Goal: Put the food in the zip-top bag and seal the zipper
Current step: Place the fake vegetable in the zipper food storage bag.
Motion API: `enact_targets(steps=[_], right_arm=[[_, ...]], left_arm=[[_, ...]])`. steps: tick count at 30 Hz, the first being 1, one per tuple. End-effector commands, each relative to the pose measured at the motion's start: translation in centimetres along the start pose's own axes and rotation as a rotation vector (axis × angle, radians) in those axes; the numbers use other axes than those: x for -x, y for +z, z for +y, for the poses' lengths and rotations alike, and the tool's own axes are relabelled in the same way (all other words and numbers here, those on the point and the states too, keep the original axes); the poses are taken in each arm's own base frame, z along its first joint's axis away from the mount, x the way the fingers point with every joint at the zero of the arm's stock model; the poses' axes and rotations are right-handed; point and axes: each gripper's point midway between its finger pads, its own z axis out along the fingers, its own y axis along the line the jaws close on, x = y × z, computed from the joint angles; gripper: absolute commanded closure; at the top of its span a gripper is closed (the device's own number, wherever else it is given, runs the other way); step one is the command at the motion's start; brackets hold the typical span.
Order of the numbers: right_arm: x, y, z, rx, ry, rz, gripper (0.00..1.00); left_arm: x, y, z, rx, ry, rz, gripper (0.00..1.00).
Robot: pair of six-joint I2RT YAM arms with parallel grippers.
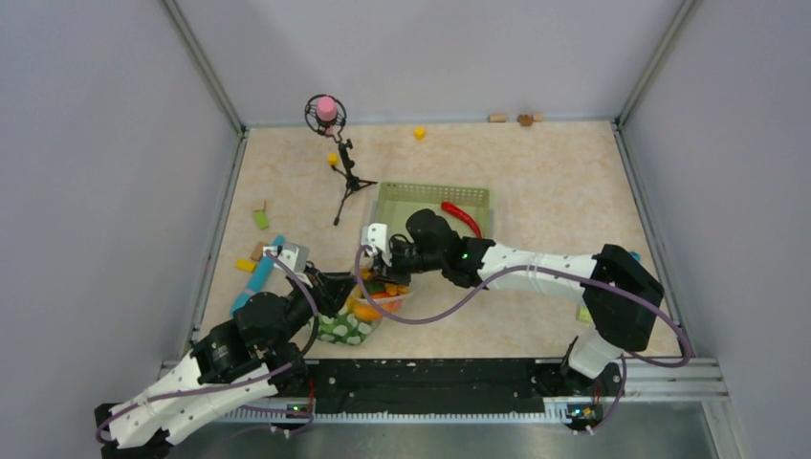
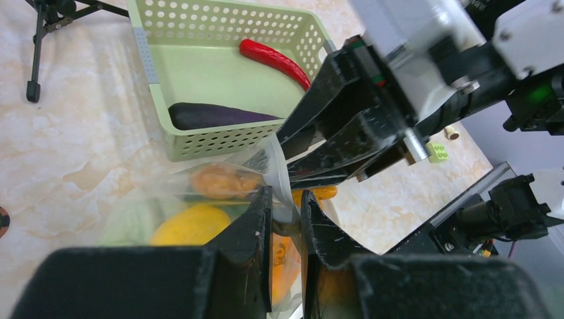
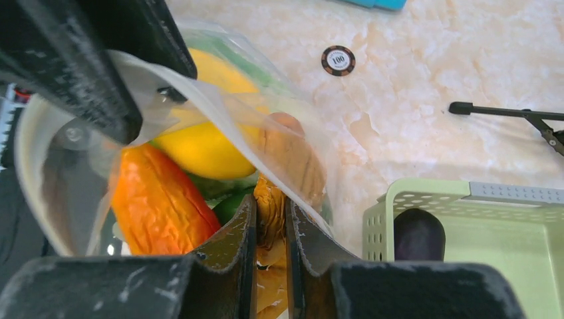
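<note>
The zip-top bag (image 1: 356, 323) lies between the two arms with its mouth held apart. My left gripper (image 2: 286, 203) is shut on the whitish zipper (image 2: 284, 178) strip at one side. My right gripper (image 3: 271, 209) is shut on a piece of orange food at the open mouth of the bag (image 3: 312, 166). Inside the bag are a yellow lemon (image 3: 199, 149), orange pieces (image 3: 156, 203), a green pepper (image 3: 229, 206) and a pale cabbage (image 2: 126, 222). A dark eggplant (image 2: 213, 116) and a red chili (image 2: 276, 60) lie in the green basket (image 2: 199, 143).
The green basket (image 1: 383, 206) stands just behind the bag. A small black tripod (image 1: 346, 177) with a pink ball stands at the back left. Small coloured blocks (image 1: 260, 218) lie at the left and back, and a poker chip (image 3: 338, 60) lies beside the bag.
</note>
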Motion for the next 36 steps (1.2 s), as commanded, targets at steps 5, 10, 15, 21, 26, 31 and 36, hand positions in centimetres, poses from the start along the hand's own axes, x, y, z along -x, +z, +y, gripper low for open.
enact_targets(steps=[5, 10, 15, 21, 26, 31, 36], right_arm=[[-2.2, 0.9, -1.6, -0.164, -0.024, 0.133, 0.93], [-1.5, 0.0, -1.7, -0.223, -0.015, 0.141, 0.71], [1.7, -1.3, -0.6, -0.214, 0.012, 0.066, 0.45], [5.6, -3.8, 1.4, -0.140, 0.035, -0.033, 0.33], [8.6, -6.1, 1.9, -0.153, 0.053, -0.119, 0.24], [8.4, -8.0, 0.2, -0.300, 0.150, -0.140, 0.01], [4.6, -9.6, -2.7, -0.555, 0.346, -0.044, 0.01]], left_arm=[[3.1, -0.6, -2.4, -0.111, -0.042, -0.100, 1.00], [3.3, -0.7, -2.0, -0.091, -0.052, -0.116, 1.00], [3.5, -0.8, -1.5, -0.068, -0.064, -0.128, 1.00], [3.6, -1.0, -1.0, -0.048, -0.079, -0.145, 1.00], [3.7, -1.1, -0.7, -0.042, -0.089, -0.154, 1.00], [3.7, -1.2, -0.4, -0.032, -0.095, -0.166, 1.00], [3.7, -1.3, -0.5, -0.041, -0.095, -0.168, 1.00]])
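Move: The right hand already holds an orange knobbly vegetable at the zip-top bag's mouth; the middle of the open bag lies about 3 cm back, 3 cm left and 6 cm below it. Inside, the orange-red pepper is some 7 cm back and 3 cm left, the yellow food 3 cm back and 7 cm left. The eggplant in the basket is roughly 8 cm ahead, 5 cm right. From the left hand, pinching the bag's rim, the bag's middle is level ahead, 6 cm right and 9 cm lower. The right hand first sinks a further 2.5 cm or so into the bag with the orange knobbly vegetable, opens its fingers wide to let go, then climbs about 12 cm out of the mouth, backing off some 4 cm to its right and turning roughly 20 degrees clockwise by the end. The left hand keeps its pinch on the bag's rim throughout and, after the release starts, eases the rim up and to the left by a centimetre or so each. ##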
